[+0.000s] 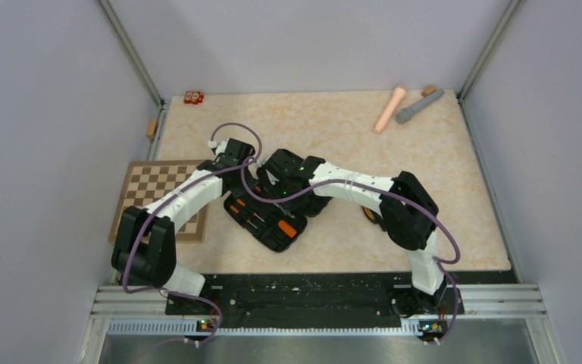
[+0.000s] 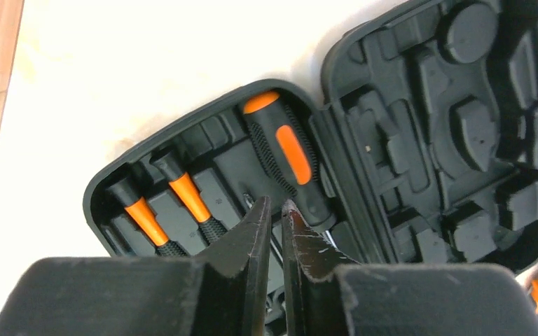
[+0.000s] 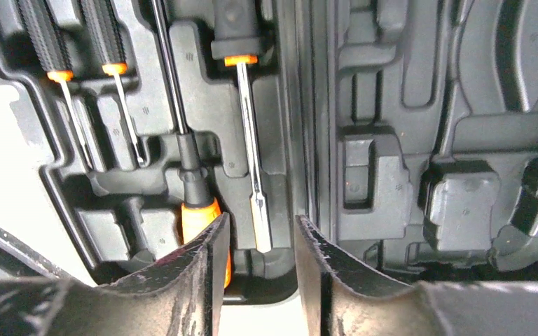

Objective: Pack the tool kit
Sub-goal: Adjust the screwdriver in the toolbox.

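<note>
The black tool kit case (image 1: 267, 221) lies open in the middle of the table, with both arms meeting above it. In the left wrist view one half of the case (image 2: 420, 105) has bare moulded slots. The other half holds a large orange-and-black screwdriver (image 2: 287, 150) and two small ones (image 2: 143, 220). My left gripper (image 2: 277, 201) hovers over that half, its jaws a narrow gap apart with nothing between them. My right gripper (image 3: 262, 218) stands open over the case's near rim. The flat tip of a seated screwdriver (image 3: 252, 140) shows between its fingers, and an orange handle (image 3: 197, 217) lies beside the left one.
A brown chessboard (image 1: 163, 199) lies left of the case under the left arm. A pink cylinder (image 1: 389, 110) and a grey cylinder (image 1: 419, 106) rest at the back right. A small red item (image 1: 194, 97) sits at the back edge. Something orange (image 1: 369, 214) peeks from under the right arm.
</note>
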`<state>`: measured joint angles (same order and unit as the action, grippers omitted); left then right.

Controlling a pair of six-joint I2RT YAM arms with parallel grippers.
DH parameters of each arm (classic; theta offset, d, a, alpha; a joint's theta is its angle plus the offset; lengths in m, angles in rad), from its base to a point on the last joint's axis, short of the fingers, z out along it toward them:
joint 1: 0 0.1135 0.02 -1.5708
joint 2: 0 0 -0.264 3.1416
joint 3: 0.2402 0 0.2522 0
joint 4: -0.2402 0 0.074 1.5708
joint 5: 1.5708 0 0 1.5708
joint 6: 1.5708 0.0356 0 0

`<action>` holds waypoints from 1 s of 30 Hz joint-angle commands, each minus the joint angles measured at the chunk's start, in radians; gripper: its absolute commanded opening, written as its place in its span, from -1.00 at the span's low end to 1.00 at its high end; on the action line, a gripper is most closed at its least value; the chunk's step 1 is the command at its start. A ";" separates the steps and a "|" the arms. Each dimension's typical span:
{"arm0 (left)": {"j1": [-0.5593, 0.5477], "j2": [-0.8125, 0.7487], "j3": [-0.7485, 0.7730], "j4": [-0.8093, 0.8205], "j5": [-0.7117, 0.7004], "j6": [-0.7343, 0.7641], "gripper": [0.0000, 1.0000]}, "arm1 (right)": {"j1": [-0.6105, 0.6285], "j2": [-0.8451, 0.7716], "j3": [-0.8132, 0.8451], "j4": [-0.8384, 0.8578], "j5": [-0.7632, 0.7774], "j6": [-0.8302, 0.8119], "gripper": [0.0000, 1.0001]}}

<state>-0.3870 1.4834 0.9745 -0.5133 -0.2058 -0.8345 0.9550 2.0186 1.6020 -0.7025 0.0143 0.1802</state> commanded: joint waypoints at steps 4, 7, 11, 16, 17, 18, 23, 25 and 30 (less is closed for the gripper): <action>-0.029 0.039 0.090 0.008 0.003 0.036 -0.65 | -0.005 0.001 0.036 0.014 0.031 -0.027 -0.48; -0.029 0.069 0.092 0.029 0.017 0.037 -0.65 | -0.005 0.014 0.030 0.015 0.022 -0.036 -0.63; -0.029 0.114 0.099 0.040 0.035 0.038 -0.65 | -0.004 0.030 0.024 0.022 0.001 -0.043 -0.73; -0.029 0.130 0.094 0.042 0.035 0.041 -0.65 | -0.004 0.032 0.019 0.025 -0.011 -0.044 -0.75; -0.029 0.130 0.092 0.043 0.034 0.041 -0.65 | -0.005 0.027 0.018 0.026 -0.010 -0.044 -0.75; -0.029 0.129 0.090 0.044 0.033 0.041 -0.65 | -0.005 0.021 0.018 0.026 -0.010 -0.044 -0.75; -0.028 0.127 0.085 0.043 0.027 0.040 -0.65 | -0.005 -0.021 0.029 0.026 -0.008 -0.042 -0.74; -0.028 0.126 0.083 0.044 0.028 0.041 -0.65 | -0.005 -0.035 0.036 0.026 -0.010 -0.041 -0.73; -0.028 0.130 0.072 0.050 0.026 0.040 -0.65 | -0.005 -0.034 0.040 0.026 -0.063 -0.040 -0.72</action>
<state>-0.3882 1.6070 1.0454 -0.4847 -0.1730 -0.8078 0.9440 2.0449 1.6039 -0.7258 -0.0044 0.1669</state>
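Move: The left hand is some 4 cm above the big screwdriver's black-and-orange handle, whose middle lies about 3 cm ahead and 1 cm right; the pair of small screwdriver handles is 5 cm left, level with the hand. The right hand is over the big screwdriver's shaft end, some 3 cm straight below. The orange handle of the neighbouring screwdriver lies 3 cm back and 2 cm left of the right hand, also 3 cm below. Right fingers close from wide to a narrow gap over the big screwdriver's shaft end, the hand easing about 1 cm right and sinking 1 cm, then nearly holding there; whether they pinch it can't be seen. The slightly parted left fingers lift briefly, reach 2 cm forward and a bit less right over the handle, sink some 2.5 cm from that peak, and stay. ##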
